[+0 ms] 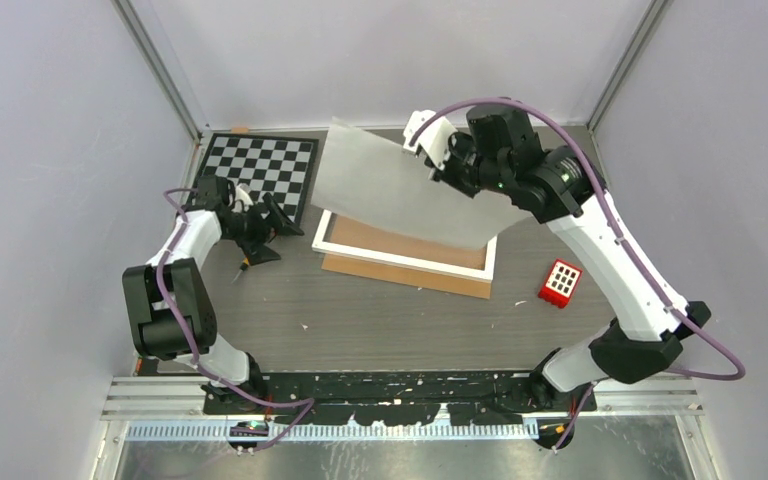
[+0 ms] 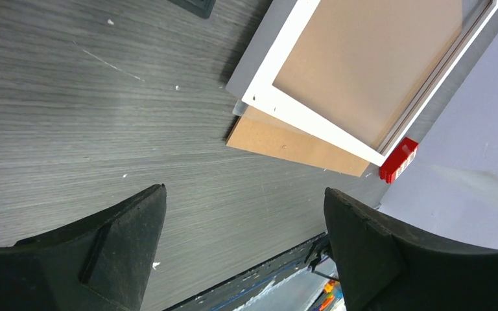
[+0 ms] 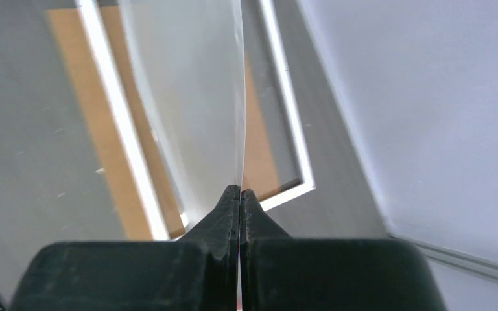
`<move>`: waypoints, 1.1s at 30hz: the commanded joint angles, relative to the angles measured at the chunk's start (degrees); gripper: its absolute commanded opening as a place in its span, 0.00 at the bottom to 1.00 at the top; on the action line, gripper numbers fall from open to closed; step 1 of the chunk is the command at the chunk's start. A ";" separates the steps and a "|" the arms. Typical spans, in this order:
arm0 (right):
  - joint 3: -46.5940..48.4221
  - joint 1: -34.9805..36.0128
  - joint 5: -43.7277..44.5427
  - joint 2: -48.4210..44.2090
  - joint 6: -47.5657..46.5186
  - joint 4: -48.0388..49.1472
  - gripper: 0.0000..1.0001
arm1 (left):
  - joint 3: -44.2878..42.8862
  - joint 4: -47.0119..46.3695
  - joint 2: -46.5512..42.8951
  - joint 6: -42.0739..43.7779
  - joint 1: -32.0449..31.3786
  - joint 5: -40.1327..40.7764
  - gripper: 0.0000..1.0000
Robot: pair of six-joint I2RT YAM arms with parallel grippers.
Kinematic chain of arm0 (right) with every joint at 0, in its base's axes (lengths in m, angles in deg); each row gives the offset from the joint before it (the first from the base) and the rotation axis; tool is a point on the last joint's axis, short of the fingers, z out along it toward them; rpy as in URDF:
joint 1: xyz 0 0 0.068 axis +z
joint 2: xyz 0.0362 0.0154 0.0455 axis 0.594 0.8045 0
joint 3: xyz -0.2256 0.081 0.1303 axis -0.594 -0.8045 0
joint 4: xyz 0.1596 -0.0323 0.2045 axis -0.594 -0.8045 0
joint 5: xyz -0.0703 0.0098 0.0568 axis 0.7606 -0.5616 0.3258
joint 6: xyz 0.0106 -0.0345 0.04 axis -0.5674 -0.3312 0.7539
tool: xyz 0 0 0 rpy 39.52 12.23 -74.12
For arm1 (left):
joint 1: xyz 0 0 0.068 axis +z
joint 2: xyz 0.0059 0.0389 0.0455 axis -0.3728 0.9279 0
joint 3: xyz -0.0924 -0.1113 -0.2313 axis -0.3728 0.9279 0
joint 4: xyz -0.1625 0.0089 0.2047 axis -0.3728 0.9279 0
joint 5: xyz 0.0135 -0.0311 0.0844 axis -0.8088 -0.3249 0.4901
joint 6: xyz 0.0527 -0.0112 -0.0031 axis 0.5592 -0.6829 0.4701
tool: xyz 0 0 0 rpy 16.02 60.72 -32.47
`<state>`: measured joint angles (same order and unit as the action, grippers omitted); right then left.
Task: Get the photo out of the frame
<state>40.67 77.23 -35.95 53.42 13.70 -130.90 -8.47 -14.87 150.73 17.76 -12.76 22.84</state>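
My right gripper (image 1: pixel 438 170) is shut on the edge of the photo (image 1: pixel 390 190), a large thin sheet held tilted in the air over the back of the table. Only its plain pale face shows. In the right wrist view the sheet (image 3: pixel 194 97) rises edge-on from the closed gripper (image 3: pixel 240 190). Below it the frame (image 1: pixel 400 258) lies flat, white border around a brown inside, on a brown fibreboard panel (image 1: pixel 410 277). My left gripper (image 1: pixel 272 232) hangs open and empty left of the frame. The left wrist view has the gripper (image 2: pixel 244 190) over bare table, with the frame (image 2: pixel 311 120) beyond.
A black-and-white checkerboard (image 1: pixel 265 170) lies at the back left. A red block (image 1: pixel 560 283) with white squares sits right of the frame, also seen as the red block (image 2: pixel 399 159) in the left wrist view. A small tool with a yellow-orange handle lies by the left gripper. Grey walls enclose the table.
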 commanded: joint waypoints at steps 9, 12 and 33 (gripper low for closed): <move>4.09 -8.17 5.97 12.88 -14.70 26.19 0.01 | -4.90 -1.44 0.52 0.18 3.63 -0.86 0.93; 3.15 -8.12 6.33 16.02 -15.88 28.52 0.01 | -5.49 -1.31 0.76 0.10 4.41 -0.81 0.93; -39.86 -4.47 -12.59 23.40 -19.66 48.63 0.00 | -6.43 5.08 0.00 7.51 7.83 2.57 0.93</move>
<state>1.24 71.70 -44.69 77.35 -4.55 -89.32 -13.85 -12.11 151.63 21.76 -5.55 24.28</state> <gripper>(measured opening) 0.019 0.926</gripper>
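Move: My right hand holds the photo by its edge, high up. The white frame's middle lies about 14 cm ahead, 1 cm left and 36 cm below that hand. The backing board's bare near strip is some 2 cm ahead and 3 cm left, and the red block 24 cm right and 1 cm ahead, both about as far down. From my left hand the frame is about 6 cm ahead, 22 cm right and 8 cm below, and the screwdriver 7 cm left, 2 cm back and 9 cm below. With my right fingers still pinching the photo's edge, I sweep quickly forward some 16 cm over the frame. Then I swing down about 32 cm and draw back about 8, bringing the held edge low over the near part of the frame's opening, the wrist turning back as I sink. My open, empty left hand backs off about 5 cm left and slightly forward, away from the frame and towards the screwdriver. ##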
